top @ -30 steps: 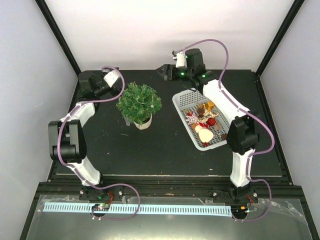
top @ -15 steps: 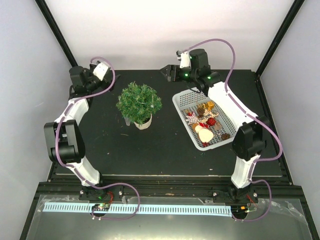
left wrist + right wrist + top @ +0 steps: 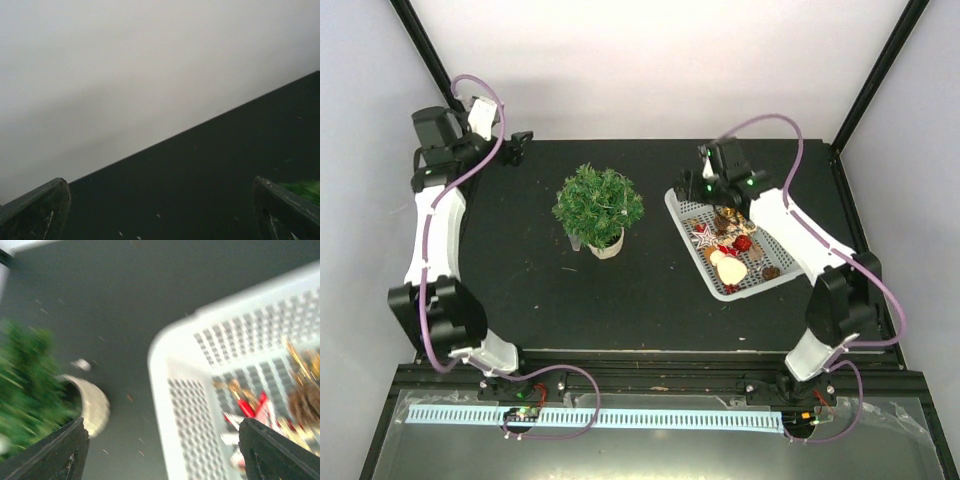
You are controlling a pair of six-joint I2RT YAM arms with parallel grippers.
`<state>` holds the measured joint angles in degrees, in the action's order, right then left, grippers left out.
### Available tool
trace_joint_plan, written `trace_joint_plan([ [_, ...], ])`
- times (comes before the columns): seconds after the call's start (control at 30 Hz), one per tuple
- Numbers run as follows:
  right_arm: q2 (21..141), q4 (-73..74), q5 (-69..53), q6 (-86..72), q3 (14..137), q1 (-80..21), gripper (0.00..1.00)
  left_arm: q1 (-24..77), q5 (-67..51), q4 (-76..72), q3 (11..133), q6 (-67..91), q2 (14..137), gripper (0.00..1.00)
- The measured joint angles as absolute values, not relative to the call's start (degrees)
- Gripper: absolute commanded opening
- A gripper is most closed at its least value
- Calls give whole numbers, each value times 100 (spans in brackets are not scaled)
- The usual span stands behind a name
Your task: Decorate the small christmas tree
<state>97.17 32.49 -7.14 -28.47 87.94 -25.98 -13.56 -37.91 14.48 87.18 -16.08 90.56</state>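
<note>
The small christmas tree (image 3: pixel 598 203), bushy and green in a round white pot (image 3: pixel 606 244), stands left of centre on the black table. My left gripper (image 3: pixel 518 143) is raised at the back left corner, well away from the tree; its wrist view shows my left gripper (image 3: pixel 160 182) open and empty over bare table, with a sliver of the tree (image 3: pixel 305 187) at the right. My right gripper (image 3: pixel 693 188) hovers over the far left corner of the white basket (image 3: pixel 672 203). The blurred right wrist view shows my right gripper (image 3: pixel 162 425) open and empty, straddling the basket rim (image 3: pixel 162 390), with the tree (image 3: pixel 25 385) at the left.
The basket holds several ornaments (image 3: pixel 730 245): red, gold, star-shaped and cream pieces, also seen as ornaments (image 3: pixel 250 405) in the right wrist view. White walls and black frame posts close in the back and sides. A small white scrap (image 3: pixel 80 364) lies near the pot (image 3: pixel 95 405).
The left arm has swung back and to the left, away from the tree. The right arm has come forward from the back edge to over the basket's far corner.
</note>
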Motion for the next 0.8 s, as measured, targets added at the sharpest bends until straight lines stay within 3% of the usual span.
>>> trace_joint_plan([
  [0.33, 7773, 3588, -434, -3269, 5747, -2679, 85, -1387, -4674, 3535, 7865, -2095, 6246, 99],
  [0.47, 7459, 3553, -565, -3389, 5367, -3037, 86, -1387, -4952, 4082, 7642, -2161, 5811, 99],
  [0.8, 8128, 3004, -1212, -3645, 5439, -4215, 86, -1387, -5181, 4890, 7140, -2320, 6012, 99],
])
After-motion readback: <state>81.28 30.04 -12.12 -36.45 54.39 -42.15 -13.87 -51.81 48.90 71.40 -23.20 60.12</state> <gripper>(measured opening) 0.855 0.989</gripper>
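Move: The basket's middle lies about 11 cm back and 12 cm right of my right hand, some 17 cm below; its near-left wall is 19 cm back and 6 cm right. The star ornament is 7 cm back, 6 cm right; the tree 6 cm back, 16 cm left. From my left hand, the tree is roughly 10 cm back, 20 cm right and 24 cm below, the basket 16 cm back, 49 cm right. I sweep my open right hand back nearly 19 cm and down about 12, veering right at first, then swinging left along with the basket's near-left wall, which comes to stand between my fingers, the inner one hauling it left; the wrist tips down some 20 degrees. My empty left hand draws back about 20 cm and a little right, rises then sinks, and tips down to face the tree. ##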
